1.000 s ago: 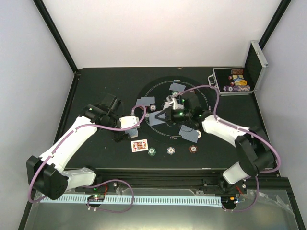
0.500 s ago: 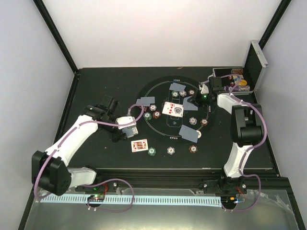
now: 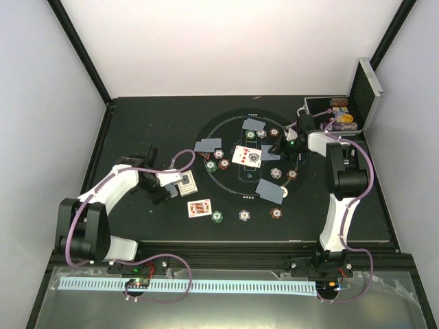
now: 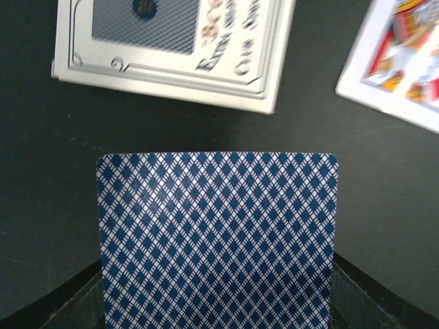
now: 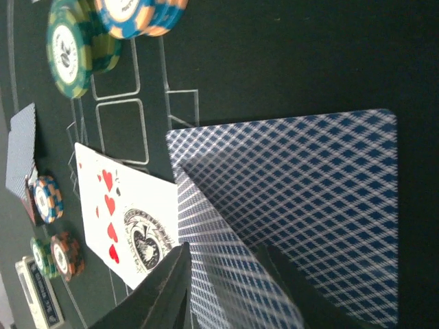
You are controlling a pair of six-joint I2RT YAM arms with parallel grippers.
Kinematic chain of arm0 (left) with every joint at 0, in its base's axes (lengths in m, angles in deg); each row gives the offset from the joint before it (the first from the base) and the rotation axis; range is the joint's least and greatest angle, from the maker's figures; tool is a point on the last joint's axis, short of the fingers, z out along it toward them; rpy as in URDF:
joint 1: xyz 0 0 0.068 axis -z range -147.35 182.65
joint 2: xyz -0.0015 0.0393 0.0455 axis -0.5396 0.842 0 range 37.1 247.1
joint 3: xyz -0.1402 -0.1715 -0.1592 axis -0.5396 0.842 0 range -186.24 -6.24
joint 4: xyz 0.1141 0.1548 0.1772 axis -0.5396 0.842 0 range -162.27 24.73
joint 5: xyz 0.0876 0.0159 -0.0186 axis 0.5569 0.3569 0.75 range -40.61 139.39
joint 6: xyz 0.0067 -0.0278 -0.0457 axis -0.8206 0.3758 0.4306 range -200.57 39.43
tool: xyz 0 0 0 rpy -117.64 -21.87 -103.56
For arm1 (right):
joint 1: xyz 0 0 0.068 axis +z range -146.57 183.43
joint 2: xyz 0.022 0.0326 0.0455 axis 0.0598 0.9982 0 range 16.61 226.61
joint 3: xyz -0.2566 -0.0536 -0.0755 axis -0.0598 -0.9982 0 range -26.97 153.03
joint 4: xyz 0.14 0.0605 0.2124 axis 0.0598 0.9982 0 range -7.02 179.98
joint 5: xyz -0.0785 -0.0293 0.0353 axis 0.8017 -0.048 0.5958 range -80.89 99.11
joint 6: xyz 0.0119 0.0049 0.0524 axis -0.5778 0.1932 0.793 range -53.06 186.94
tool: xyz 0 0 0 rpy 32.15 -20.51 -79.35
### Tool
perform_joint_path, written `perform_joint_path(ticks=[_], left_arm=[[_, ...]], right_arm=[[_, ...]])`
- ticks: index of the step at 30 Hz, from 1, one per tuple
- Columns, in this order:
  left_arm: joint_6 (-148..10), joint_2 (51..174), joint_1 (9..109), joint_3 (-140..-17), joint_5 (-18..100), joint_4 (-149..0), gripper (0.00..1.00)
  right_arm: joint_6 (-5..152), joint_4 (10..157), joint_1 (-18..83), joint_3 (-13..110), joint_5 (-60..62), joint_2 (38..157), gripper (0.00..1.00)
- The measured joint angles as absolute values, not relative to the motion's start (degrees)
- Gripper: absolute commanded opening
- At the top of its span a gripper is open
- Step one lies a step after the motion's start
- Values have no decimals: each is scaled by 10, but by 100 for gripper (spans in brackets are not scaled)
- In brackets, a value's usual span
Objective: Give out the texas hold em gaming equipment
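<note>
A deck of blue-backed playing cards fills the lower left wrist view, and my left gripper is shut on it, its fingers mostly hidden behind the deck. In the top view that gripper hovers left of the mat, beside the white card box. My right gripper is over the mat's right side. Its fingers stand apart, with a tilted blue-backed card loose in the gap above another face-down card. A face-up hearts card lies beside them.
Face-down cards and small chip stacks ring the round mat. A face-up court card lies near the front. The open silver-edged case stands at the back right. Green and orange chip stacks sit near the right gripper.
My right arm swung from the mat's centre to its right side, uncovering the hearts card, and its jaws have parted. My left arm folded inward, carrying its deck leftward.
</note>
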State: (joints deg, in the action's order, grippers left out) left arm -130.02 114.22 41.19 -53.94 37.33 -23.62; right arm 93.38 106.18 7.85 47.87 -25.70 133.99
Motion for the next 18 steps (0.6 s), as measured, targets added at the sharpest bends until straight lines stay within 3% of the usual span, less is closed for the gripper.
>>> perform_joint_path(ticks=[5, 12, 16, 18], left_arm=[[-1286, 1209, 399, -532, 409, -293, 1], [-1256, 1249, 394, -534, 428, -333, 5], [-1248, 1253, 393, -535, 429, -349, 15], [-1245, 1259, 392, -535, 429, -354, 26]], right_arm=[[924, 1086, 79, 482, -218, 1329, 51], [911, 1132, 79, 479, -116, 1258, 63], [915, 1134, 79, 451, -81, 1190, 66], [918, 1133, 79, 434, -74, 1155, 68]])
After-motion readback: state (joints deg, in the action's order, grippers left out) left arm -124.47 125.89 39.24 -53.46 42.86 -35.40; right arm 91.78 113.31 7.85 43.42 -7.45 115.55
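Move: The card bent in the right fingers is for the face-down card flat on the mat, almost straight beneath them, about 3 cm below and perhaps 1 cm ahead; the hearts card lies some 10 cm to the left and 2 back, a chip about 8 cm straight back. The deck in the left hand hangs some 5 cm over bare table, about 4 cm forward and 2 left; the card box is 3 cm ahead, 6 right. The bent card comes free as the right fingers spread wide over the face-down card; the hand then swings right about 5 cm and rises 7 to 8, drawing slightly back, its leaning fingers tilting some 20 degrees towards upright. The deck stays gripped in the left hand, which sinks 4 to 5 cm while easing forward nearly as far and slightly left beside the card box, down to the table. ##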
